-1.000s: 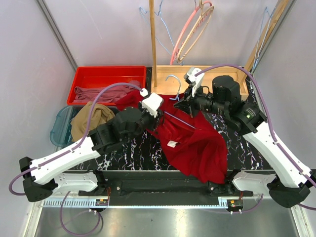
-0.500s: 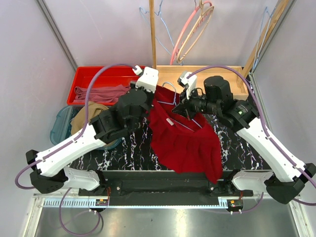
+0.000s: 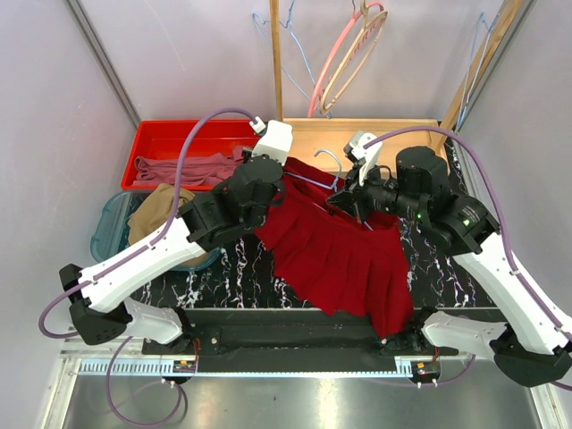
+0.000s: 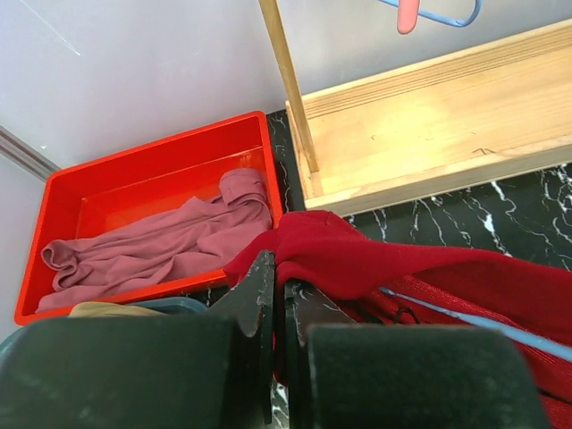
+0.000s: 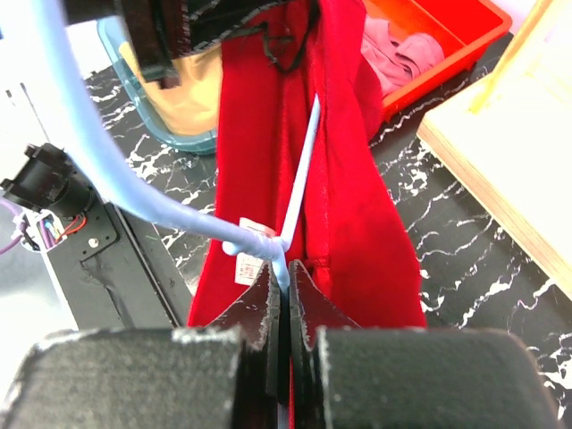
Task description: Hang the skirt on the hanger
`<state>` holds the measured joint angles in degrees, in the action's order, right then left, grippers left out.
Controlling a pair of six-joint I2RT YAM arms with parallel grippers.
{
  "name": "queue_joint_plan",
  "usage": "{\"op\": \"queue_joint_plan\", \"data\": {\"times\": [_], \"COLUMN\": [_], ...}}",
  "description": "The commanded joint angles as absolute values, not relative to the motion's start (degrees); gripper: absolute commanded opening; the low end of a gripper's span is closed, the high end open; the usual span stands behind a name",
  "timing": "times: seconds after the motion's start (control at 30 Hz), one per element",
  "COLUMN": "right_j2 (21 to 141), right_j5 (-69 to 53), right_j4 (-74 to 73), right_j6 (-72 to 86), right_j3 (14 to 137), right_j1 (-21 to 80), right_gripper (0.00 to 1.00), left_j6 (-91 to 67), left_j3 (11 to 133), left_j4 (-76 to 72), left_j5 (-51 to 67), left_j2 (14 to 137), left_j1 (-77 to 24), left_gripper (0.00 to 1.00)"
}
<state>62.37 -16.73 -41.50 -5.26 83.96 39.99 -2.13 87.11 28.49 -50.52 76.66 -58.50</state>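
Note:
The tan skirt (image 3: 161, 213) lies bunched in a teal tub at the left, touched by neither gripper; it also shows as tan cloth (image 5: 192, 94) in the right wrist view. My right gripper (image 3: 344, 198) (image 5: 284, 273) is shut on the light-blue wire hanger (image 3: 329, 161) (image 5: 299, 183) just below its twisted neck. A dark red pleated garment (image 3: 335, 255) (image 5: 357, 197) hangs over that hanger, above the marble table. My left gripper (image 3: 281, 165) (image 4: 279, 268) is shut on that garment's upper edge (image 4: 375, 259), with the hanger's wire (image 4: 465, 313) running inside the cloth.
A red tray (image 3: 152, 138) at the back left holds a mauve cloth (image 3: 183, 168). A wooden box (image 3: 393, 134) stands at the back right with an upright wooden post (image 3: 276, 63). Pink and pale wooden hangers (image 3: 344, 54) and blue ones (image 3: 299, 54) hang behind. The teal tub (image 3: 107, 234) is left.
My left gripper has closed on the red garment's edge and lifted it toward the back. The garment now hangs spread out from the hanger. The right arm has shifted a little right.

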Motion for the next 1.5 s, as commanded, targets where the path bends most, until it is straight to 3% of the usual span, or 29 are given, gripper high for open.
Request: {"op": "queue_joint_plan", "data": {"times": [0.0, 0.1, 0.13, 0.17, 0.2, 0.23, 0.27, 0.37, 0.83, 1.07, 1.47], "right_j2": [62.49, 63.19, 63.45, 64.24, 64.77, 65.3, 66.43, 68.2, 63.55, 61.78, 74.17], "right_j5": [-15.21, -15.99, -16.08, -16.08, -16.0, -15.65, -13.99, -8.91, 18.09, 15.82, 0.98], "right_j4": [-40.52, -39.73, -39.47, -39.2, -39.03, -38.94, -38.76, -38.93, -39.11, -38.24, -34.72], "right_j6": [-5.8, -5.36, -5.1, -5.01, -4.92, -4.66, -4.31, -2.38, 11.95, 11.53, 4.67], "right_j3": [85.61, 85.61, 85.61, 85.78, 86.22, 86.57, 86.75, 87.54, 77.35, 78.74, 101.83], "right_j1": [39.9, 39.9, 39.99, 39.99, 39.99, 39.99, 39.99, 39.99, 34.65, 22.52, 7.57], "right_gripper": [0.0, 0.0, 0.0, 0.0, 0.0, 0.0, 0.0, 0.0, 0.0, 0.0, 0.0], "left_j6": [-3.43, -3.17, -2.64, -2.29, -1.68, -1.23, -1.32, -1.76, -3.43, -5.18, -8.43], "left_j3": [86.05, 85.52, 85.17, 84.3, 83.77, 83.32, 82.45, 81.22, 76.21, 74.18, 71.72], "left_j4": [27.33, 27.69, 27.6, 26.29, 25.67, 24.97, 23.66, 21.98, 19.86, 20.57, 22.32], "left_j5": [-52.29, -50.3, -48.1, -45.81, -41.27, -39.57, -38.68, -40.51, -46.41, -45.09, -40.43], "left_j2": [73.04, 72.42, 71.99, 71.11, 70.58, 69.97, 68.92, 66.63, 58.89, 57.83, 56.34], "left_j1": [-57.04, -57.04, -57.04, -57.04, -57.04, -57.04, -57.04, -57.04, -56.87, -56.87, -56.87], "left_gripper": [0.0, 0.0, 0.06, 0.17, 0.4, 0.75, 0.84, 0.99, 0.99, 0.99, 0.99]}}
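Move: The right hand holds the blue hanger's neck, with the skirt on it. The free stretch of the rack lies about 30 cm ahead, 18 cm to its right and perhaps 10 cm above. The pink hanger is some 30 cm ahead, 4 cm right, 5 cm up; the blue hangers by the right post are 30 cm ahead and 32 cm right. From the left hand, pinching the skirt's edge, that stretch is 20 cm ahead, 32 cm right, 10 cm up. Rightward and forward, some 19 and 14 cm, the right hand carries the hanger and skirt towards the rack, dipping about 8 cm first, then rising back to level while turning nearly 60 degrees clockwise, fingers still shut on the neck. Early on the left hand opens wide, lets go of the skirt's edge and withdraws about 5 cm back and left. ##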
